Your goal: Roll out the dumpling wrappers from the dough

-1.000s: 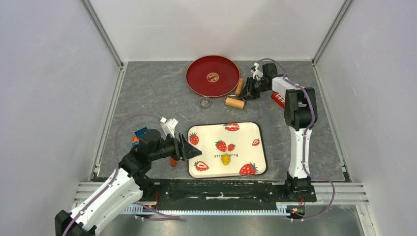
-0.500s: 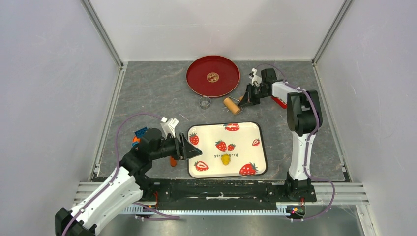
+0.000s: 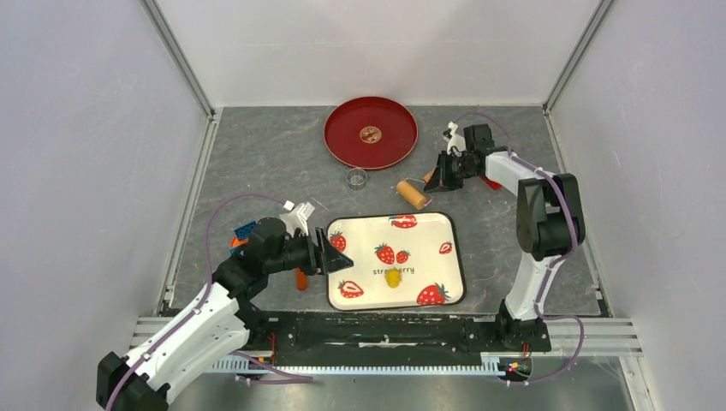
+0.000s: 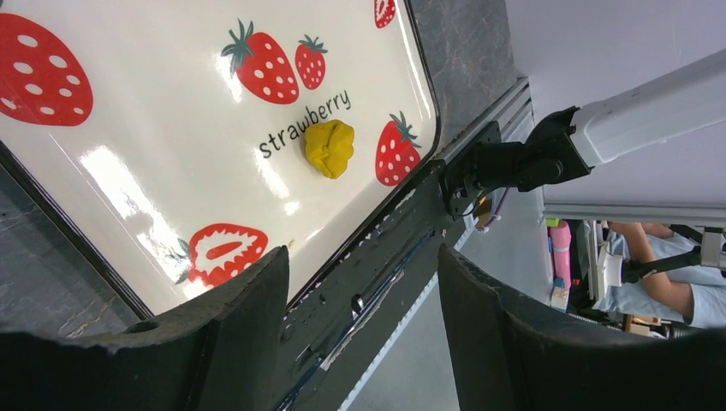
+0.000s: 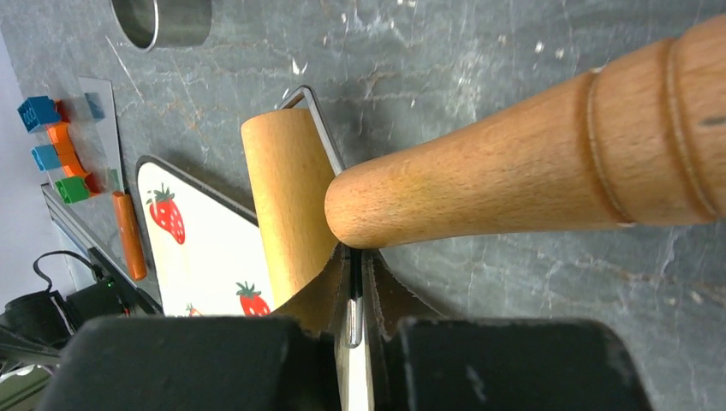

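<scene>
A lump of yellow dough (image 3: 393,276) (image 4: 330,147) lies on the strawberry tray (image 3: 428,235), near its front edge. No dumpling wrapper sits in the red plate (image 3: 347,145) at the back. My right gripper (image 3: 437,177) (image 5: 355,257) is shut on the thin metal frame of the wooden roller, just under its handle (image 5: 531,163). The roller's drum (image 3: 412,193) (image 5: 287,205) lies slanted, just behind the tray's far edge. My left gripper (image 3: 338,257) (image 4: 361,257) is open and holds nothing, by the tray's left side.
A small metal ring (image 3: 357,178) (image 5: 163,19) stands left of the roller. Coloured blocks (image 3: 244,231) (image 5: 51,137) and an orange stick (image 3: 301,280) (image 5: 130,233) lie left of the tray. A red object (image 3: 490,181) lies under the right arm.
My right gripper has closed on the roller's frame and drawn back to the right. The roller has swung round and slid towards the tray. The left arm has barely shifted.
</scene>
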Robot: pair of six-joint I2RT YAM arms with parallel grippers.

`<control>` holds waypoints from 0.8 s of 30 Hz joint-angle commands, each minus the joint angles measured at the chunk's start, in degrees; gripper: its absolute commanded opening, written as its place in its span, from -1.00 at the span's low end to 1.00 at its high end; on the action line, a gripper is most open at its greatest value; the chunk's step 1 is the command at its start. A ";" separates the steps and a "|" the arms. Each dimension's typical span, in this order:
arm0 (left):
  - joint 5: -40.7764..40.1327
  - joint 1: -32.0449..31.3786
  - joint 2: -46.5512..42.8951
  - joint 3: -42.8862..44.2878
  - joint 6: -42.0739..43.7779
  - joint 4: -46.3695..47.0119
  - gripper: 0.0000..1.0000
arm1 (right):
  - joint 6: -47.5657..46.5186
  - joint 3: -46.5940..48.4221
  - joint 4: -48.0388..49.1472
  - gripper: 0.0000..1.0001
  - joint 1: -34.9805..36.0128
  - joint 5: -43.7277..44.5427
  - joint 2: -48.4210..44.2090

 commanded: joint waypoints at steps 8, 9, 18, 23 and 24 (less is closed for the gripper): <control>-0.20 0.09 0.16 2.47 1.63 -0.04 0.37 | 2.13 -10.06 4.79 -1.00 -0.18 -1.38 -16.15; -0.20 0.07 0.17 2.47 1.54 -0.12 0.37 | 2.07 -10.98 4.79 -1.00 -0.20 -1.40 -17.42; 0.25 -0.06 2.47 3.16 1.28 0.04 0.37 | 0.37 -24.00 3.97 -1.00 -0.13 0.20 -29.64; 1.37 -0.01 6.55 3.99 1.12 1.27 0.37 | -0.51 -32.29 3.57 -1.00 -0.17 1.56 -34.86; 1.61 -0.08 7.40 4.14 0.96 1.94 0.37 | -0.63 -34.04 3.69 -1.00 -0.17 1.35 -35.82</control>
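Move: The yellow dough lies about 25 cm back and some 12 cm to the left of my right hand, roughly 5 cm lower; that hand already holds the wooden roller by its wire neck. The strawberry tray under the dough has its middle about 20 cm back and 12 cm left; the metal ring cutter is 22 cm left and 2 cm ahead. From my left hand the dough is some 12 cm right, 1 cm ahead and 13 cm below. My right hand keeps its closed grip on the roller's wire neck and carries it back about 12 cm, in over the tray's far edge towards the dough. It arcs on the way: up some 5 cm first, then, late and still drawing back, down about 2.5 cm, the wrist barely tilting. ##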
